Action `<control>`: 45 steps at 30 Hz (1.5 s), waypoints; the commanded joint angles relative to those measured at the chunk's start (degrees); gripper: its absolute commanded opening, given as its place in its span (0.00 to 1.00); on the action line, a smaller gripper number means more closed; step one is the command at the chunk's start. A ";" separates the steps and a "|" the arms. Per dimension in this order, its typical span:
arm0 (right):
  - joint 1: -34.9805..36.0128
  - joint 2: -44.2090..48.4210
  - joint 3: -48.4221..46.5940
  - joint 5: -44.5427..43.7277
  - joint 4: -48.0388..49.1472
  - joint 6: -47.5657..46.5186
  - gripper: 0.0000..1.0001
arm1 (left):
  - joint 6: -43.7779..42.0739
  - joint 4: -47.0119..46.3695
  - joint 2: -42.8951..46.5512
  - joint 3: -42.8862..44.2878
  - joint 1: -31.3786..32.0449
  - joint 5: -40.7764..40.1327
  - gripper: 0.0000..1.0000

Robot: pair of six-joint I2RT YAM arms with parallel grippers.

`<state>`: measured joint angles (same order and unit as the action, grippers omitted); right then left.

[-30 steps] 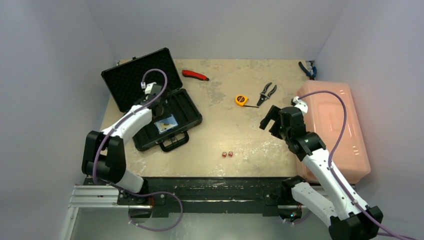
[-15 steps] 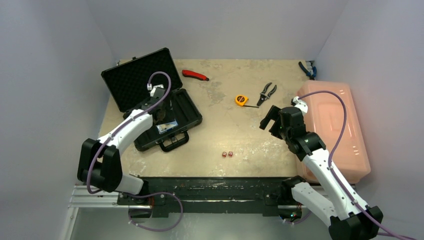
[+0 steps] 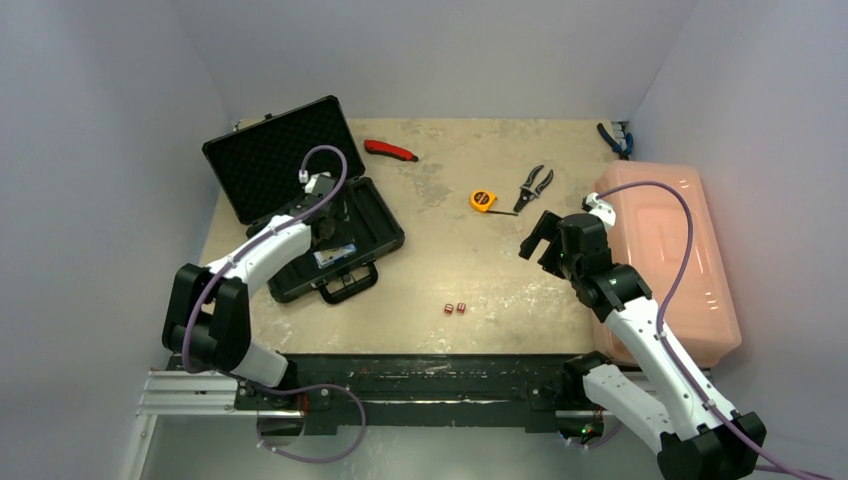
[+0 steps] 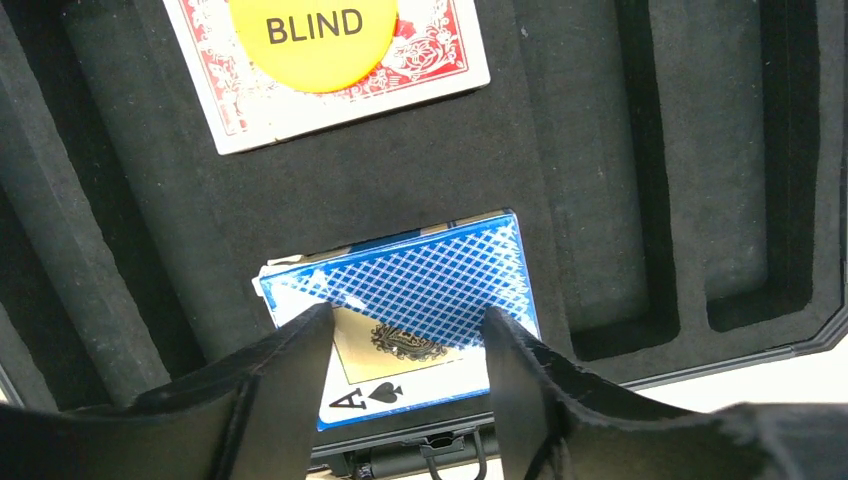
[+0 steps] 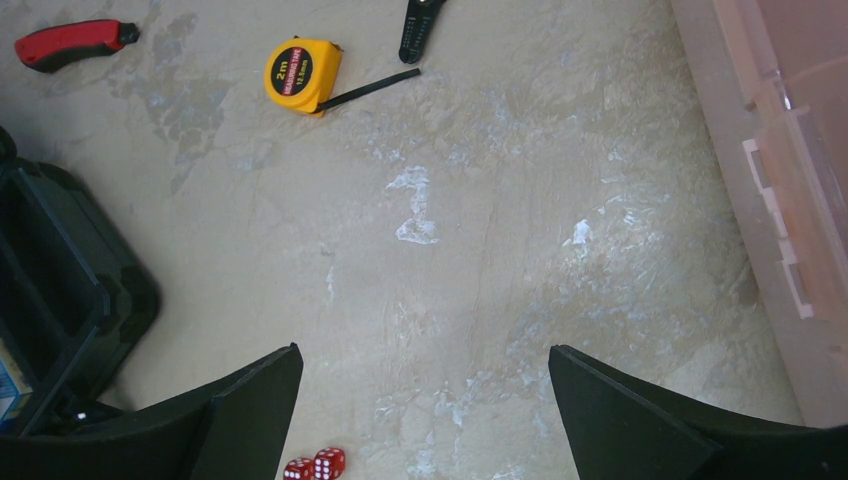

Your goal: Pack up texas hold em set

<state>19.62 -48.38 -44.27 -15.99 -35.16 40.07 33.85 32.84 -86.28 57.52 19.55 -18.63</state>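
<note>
The black briefcase lies open at the left, its lid propped up behind. In its foam rest a red card deck with a yellow "BLIND" disc on top, and a blue card deck, also seen as a pale patch from above. My left gripper hovers just over the blue deck, jaws partly apart, with the deck's edges running behind both fingers. Two tiny red dice lie on the table mid-front. My right gripper hangs wide open above the table, with the dice near its left finger.
A yellow tape measure, black pliers and a red utility knife lie toward the back. Blue-handled pliers sit at the back right corner. A large pink bin fills the right side.
My left gripper has moved toward the near side of the case, over the blue deck, and its jaws have narrowed a little. The right arm has not moved.
</note>
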 commanded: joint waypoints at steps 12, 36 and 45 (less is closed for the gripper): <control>0.25 -0.22 0.27 -1.96 1.29 -0.96 0.99 | -1.44 11.54 15.94 2.27 0.14 2.49 1.00; 0.26 -2.67 0.41 12.98 1.76 -0.09 0.99 | -14.34 12.32 37.56 -0.29 0.05 -4.64 1.00; 8.16 -12.41 0.22 12.24 3.19 5.39 0.95 | -17.35 10.68 40.95 -2.32 0.05 1.26 1.00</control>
<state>23.16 -57.65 -43.05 -2.35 -33.23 42.39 18.37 45.82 -44.91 54.52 19.57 -19.73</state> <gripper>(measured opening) 0.946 0.998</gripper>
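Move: The blue card deck already lies in the case right under the left fingertips, its middle straight below that hand by 1 or 2 cm. The red deck with the Big Blind button is about 8 cm farther out and 5 cm to the left; the case handle is some 9 cm back and 3 cm right. The dice lie roughly 13 cm left, 6 cm back and 14 cm below the right hand; the tape measure is about 19 cm ahead and 6 cm left of it. The blue deck is left behind as the left fingers spread fully and come free of it; that hand rises about 15 cm, drawing back and a little left across the near edge of the case while its fingers tilt up. Later the right hand, open, swings some 6 cm left, then also sinks towards the dice, tipping down and turning slightly counter-clockwise. ##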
